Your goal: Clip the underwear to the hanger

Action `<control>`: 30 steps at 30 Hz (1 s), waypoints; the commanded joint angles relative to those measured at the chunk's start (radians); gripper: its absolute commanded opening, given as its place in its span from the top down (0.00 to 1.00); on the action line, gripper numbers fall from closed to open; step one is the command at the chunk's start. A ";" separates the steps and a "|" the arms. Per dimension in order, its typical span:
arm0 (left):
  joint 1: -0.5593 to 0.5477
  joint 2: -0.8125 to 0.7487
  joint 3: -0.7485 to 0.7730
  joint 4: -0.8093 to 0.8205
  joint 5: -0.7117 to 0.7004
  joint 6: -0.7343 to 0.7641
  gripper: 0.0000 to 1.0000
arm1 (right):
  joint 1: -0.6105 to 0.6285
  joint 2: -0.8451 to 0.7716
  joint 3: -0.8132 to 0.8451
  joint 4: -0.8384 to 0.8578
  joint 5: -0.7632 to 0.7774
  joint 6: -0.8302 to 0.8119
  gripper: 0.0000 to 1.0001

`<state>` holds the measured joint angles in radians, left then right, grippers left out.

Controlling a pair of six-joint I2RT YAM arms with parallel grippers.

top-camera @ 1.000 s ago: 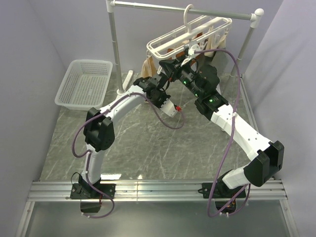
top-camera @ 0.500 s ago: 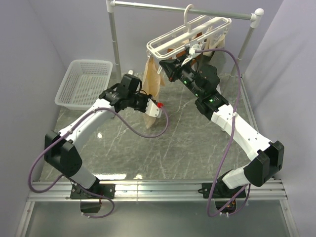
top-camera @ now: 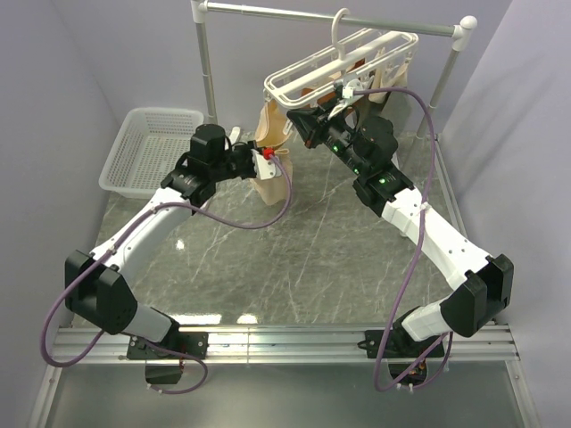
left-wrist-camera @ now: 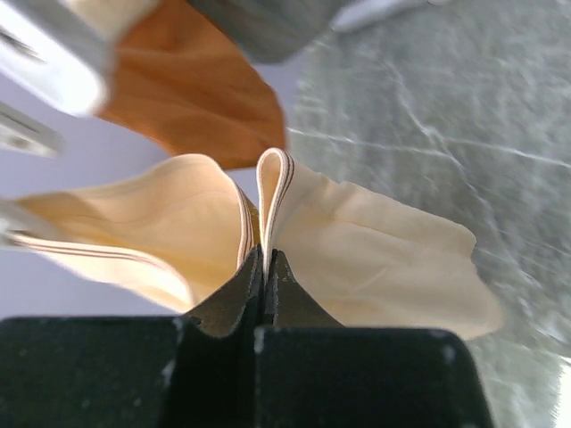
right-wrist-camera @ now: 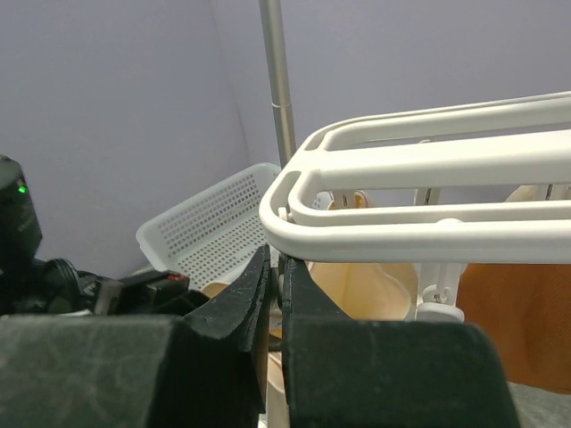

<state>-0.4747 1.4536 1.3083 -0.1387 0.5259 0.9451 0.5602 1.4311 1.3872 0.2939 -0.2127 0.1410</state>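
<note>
The white hanger [top-camera: 294, 76] hangs by its hook from a rail. The beige underwear [top-camera: 270, 185] hangs below its left corner. My left gripper [top-camera: 268, 160] is shut on a fold of the underwear's edge, seen close in the left wrist view [left-wrist-camera: 266, 259], with the fabric [left-wrist-camera: 375, 259] spreading to both sides. My right gripper [top-camera: 308, 125] sits right under the hanger's left corner. In the right wrist view its jaws [right-wrist-camera: 278, 259] are pressed together on a clip just below the frame [right-wrist-camera: 401, 227]. The underwear [right-wrist-camera: 357, 276] hangs behind them.
A white mesh basket [top-camera: 152, 152] stands at the back left, also in the right wrist view [right-wrist-camera: 210, 232]. A rust-orange garment [left-wrist-camera: 192, 98] hangs on the hanger behind the underwear. The rail's posts [top-camera: 207, 80] stand left and right. Purple walls close in.
My left arm swung out to the left, then lifted the held underwear edge up toward the hanger's left corner. My right gripper stayed at that corner.
</note>
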 commanded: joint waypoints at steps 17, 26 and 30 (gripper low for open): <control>0.004 -0.016 0.118 0.129 -0.021 0.026 1.00 | -0.006 0.005 0.033 -0.015 -0.027 -0.020 1.00; 0.002 -0.016 0.124 0.133 0.006 0.021 1.00 | -0.006 0.022 0.036 -0.007 -0.005 -0.027 1.00; 0.002 -0.013 0.135 0.133 0.019 0.009 0.99 | -0.006 0.025 0.030 -0.001 0.015 -0.038 1.00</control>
<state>-0.4747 1.4384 1.3918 -0.0559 0.5049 0.9764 0.5571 1.4433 1.3880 0.2916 -0.2199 0.1242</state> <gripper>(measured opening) 0.020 0.064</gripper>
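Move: The loose end of the underwear's waistband, already pinched in the left fingers, is bound for the near clip at the hanger's left end, roughly 8 cm above the left hand, 3 cm to its right and 1 cm back. The far clip, holding the waistband's other end, is about 7 cm ahead, straight in line and 8 cm up; the orange garment hangs 6 cm ahead, 10 cm right, 7 cm up. From the right hand, still on the hanger's corner, the near clip is some 6 cm below, 1 cm ahead and 1 cm left. The waistband's free end, kept pinched in the shut left fingers, is carried almost straight up by about 6.5 cm to the mouth of the near clip, most of it early and then only creeping, while the left wrist tips its fingers up some 10 degrees. The right hand stays put and keeps its grip on the hanger's corner beside that clip. ##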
